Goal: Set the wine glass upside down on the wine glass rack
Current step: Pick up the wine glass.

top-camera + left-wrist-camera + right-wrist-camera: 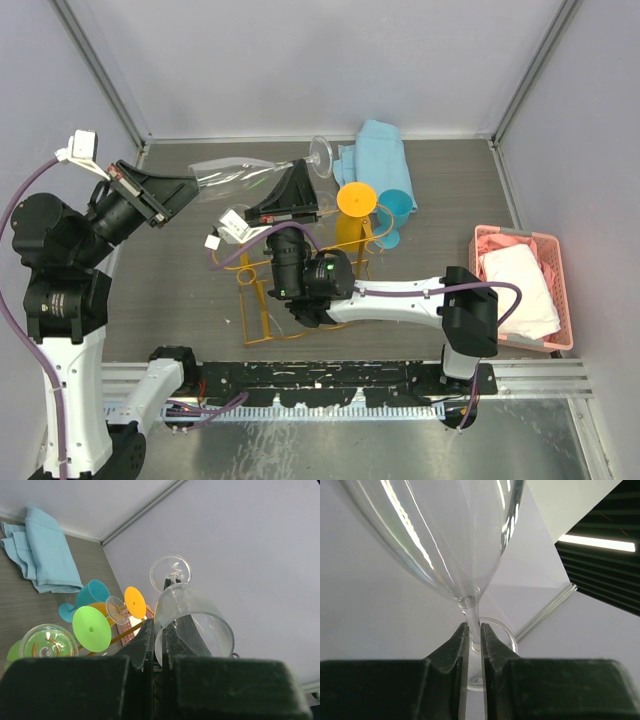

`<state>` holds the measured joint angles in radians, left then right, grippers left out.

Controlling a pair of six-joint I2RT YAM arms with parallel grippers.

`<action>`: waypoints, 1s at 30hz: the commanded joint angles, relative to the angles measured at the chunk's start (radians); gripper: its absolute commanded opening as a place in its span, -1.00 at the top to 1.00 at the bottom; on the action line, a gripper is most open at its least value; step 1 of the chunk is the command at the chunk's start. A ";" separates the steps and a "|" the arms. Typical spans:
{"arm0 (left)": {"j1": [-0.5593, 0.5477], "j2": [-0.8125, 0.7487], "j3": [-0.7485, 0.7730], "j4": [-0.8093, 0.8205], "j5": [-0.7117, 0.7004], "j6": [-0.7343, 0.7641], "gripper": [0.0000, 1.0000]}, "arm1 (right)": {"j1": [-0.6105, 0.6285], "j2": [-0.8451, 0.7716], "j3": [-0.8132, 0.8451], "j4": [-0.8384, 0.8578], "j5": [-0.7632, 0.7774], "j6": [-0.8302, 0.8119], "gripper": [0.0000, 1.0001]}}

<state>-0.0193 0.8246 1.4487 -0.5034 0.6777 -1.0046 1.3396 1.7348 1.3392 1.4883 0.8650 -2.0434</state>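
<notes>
A clear wine glass hangs on its side in the air between my two grippers, bowl to the left and foot to the right. My left gripper is shut on the rim of the bowl, one finger inside and one outside. My right gripper is shut on the thin stem, just below the bowl. The orange-gold wine glass rack stands on the table under the right arm. Several coloured glasses hang on it upside down, among them an orange foot and a green one.
A light blue cloth lies at the back of the table. A pink basket holding white cloth sits at the right edge. On the rack, the left wrist view shows a green foot, an orange foot and a small clear glass.
</notes>
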 commanded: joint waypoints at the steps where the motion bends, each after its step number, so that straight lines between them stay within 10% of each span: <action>1: -0.002 -0.012 0.045 0.046 0.013 -0.001 1.00 | 0.009 -0.001 0.034 0.121 -0.066 -0.031 0.71; 16: -0.002 -0.007 0.054 0.058 0.005 -0.002 1.00 | 0.013 0.003 -0.013 0.209 -0.097 -0.078 -0.11; 30: -0.003 -0.011 0.068 0.056 -0.019 0.004 1.00 | 0.101 -0.068 -0.067 0.215 -0.060 -0.087 -0.22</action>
<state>-0.0196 0.8242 1.4796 -0.5060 0.6762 -1.0054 1.4075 1.7447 1.2659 1.5333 0.8024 -2.0922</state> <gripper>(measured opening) 0.030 0.608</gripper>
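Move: The wine glass lies on its side in the air between the hands. The left hand already pinches its bowl at the rim, with the glass's middle about 7 cm to the right and 3 cm ahead; for the right hand, shut on the stem, that middle is some 8 cm left and 1 cm back. From the left hand, the rack's top rails are 5 cm ahead, 13 cm right and 26 cm below, the lime glass 7 cm ahead, 9 cm right and 30 cm down. The right hand opens its fingers from their narrow grip to a little over half wide and lets go of the stem, easing up and back by under a centimetre at first, then drawing off back, to its left and down, ending about 4 cm from where it began, below and on the base side of the stem. The left hand keeps its pinch on the rim of the bowl and near the end lifts by about 1 cm with hardly any turn. ##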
